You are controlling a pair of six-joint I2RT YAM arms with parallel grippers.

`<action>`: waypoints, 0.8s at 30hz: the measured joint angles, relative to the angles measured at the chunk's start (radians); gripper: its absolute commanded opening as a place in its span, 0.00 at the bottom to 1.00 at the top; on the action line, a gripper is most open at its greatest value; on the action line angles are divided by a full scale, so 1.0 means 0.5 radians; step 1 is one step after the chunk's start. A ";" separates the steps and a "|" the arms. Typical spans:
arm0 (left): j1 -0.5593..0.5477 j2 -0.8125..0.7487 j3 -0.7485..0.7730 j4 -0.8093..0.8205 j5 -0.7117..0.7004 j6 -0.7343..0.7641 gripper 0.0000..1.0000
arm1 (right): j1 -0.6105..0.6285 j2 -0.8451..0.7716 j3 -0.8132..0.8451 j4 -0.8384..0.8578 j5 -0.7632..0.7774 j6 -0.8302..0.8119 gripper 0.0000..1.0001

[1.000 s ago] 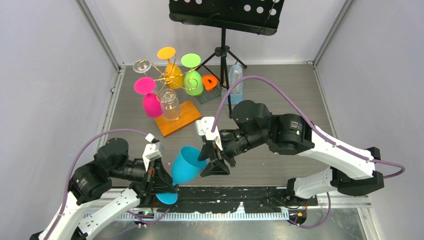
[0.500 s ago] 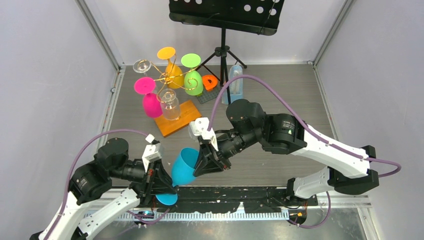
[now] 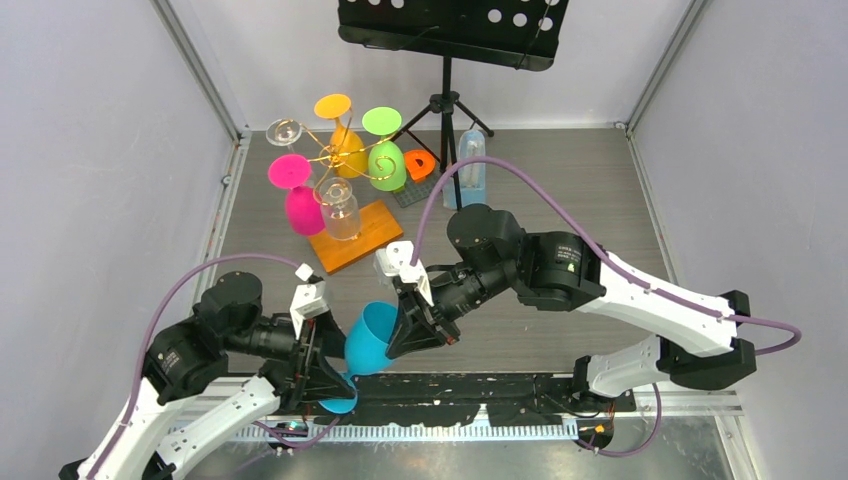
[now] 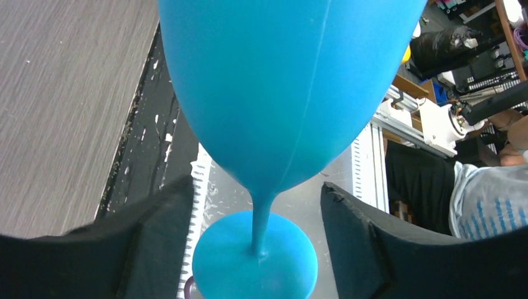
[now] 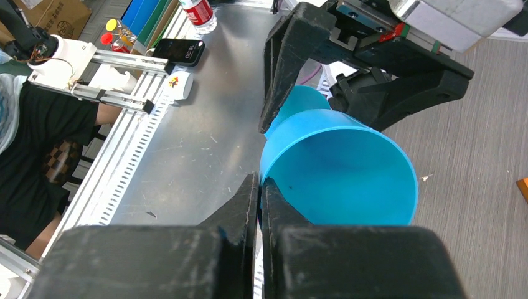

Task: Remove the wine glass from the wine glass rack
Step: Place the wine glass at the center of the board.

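A blue wine glass (image 3: 370, 338) hangs tilted over the table's near edge, between both arms. My right gripper (image 3: 415, 325) is shut on its rim, one finger inside the bowl (image 5: 339, 168) and one outside, as the right wrist view (image 5: 260, 177) shows. My left gripper (image 3: 325, 365) is open; its fingers (image 4: 155, 224) stand apart on either side of the stem (image 4: 261, 215), above the foot, not touching it. At the back left stands the wine glass rack (image 3: 335, 155) on its orange base (image 3: 378, 232), still carrying pink (image 3: 300, 205), orange (image 3: 345, 140), green (image 3: 385, 160) and clear (image 3: 340, 210) glasses.
A black tripod music stand (image 3: 447, 100) rises at the back centre. Next to it are a pale blue bottle (image 3: 472, 160) and an orange piece (image 3: 420, 162) on a dark mat. Grey walls close in left and right. A black strip runs along the near edge.
My right gripper moved in to the left and shut on the blue glass's rim. My left gripper let go of the stem and opened.
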 measured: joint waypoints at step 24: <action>0.000 0.009 0.140 -0.008 -1.051 -0.120 1.00 | -0.314 -0.607 -0.627 -0.305 0.809 0.201 0.06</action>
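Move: The middle of the board, where the wine glass is to go, lies about 26 cm ahead of the right hand, some 5 cm to its right and 37 cm below; the rack's middle is about 35 cm ahead, 14 cm left and 27 cm below. That hand already pinches the blue glass by its rim, the glass's middle roughly 3 cm left, 1 cm back and 7 cm lower. From the left hand, the board's middle is some 27 cm ahead, 11 cm right and 28 cm below. Starting off to its right, then swinging forward and down ever faster, the right hand carries the rim-held wine glass out from between the left fingers towards the middle of the board, about 14 cm in all, turning some 30 degrees clockwise. The left hand, already loosened around the foot and stem, opens wide and goes forward about 8 cm while turning counter-clockwise. ##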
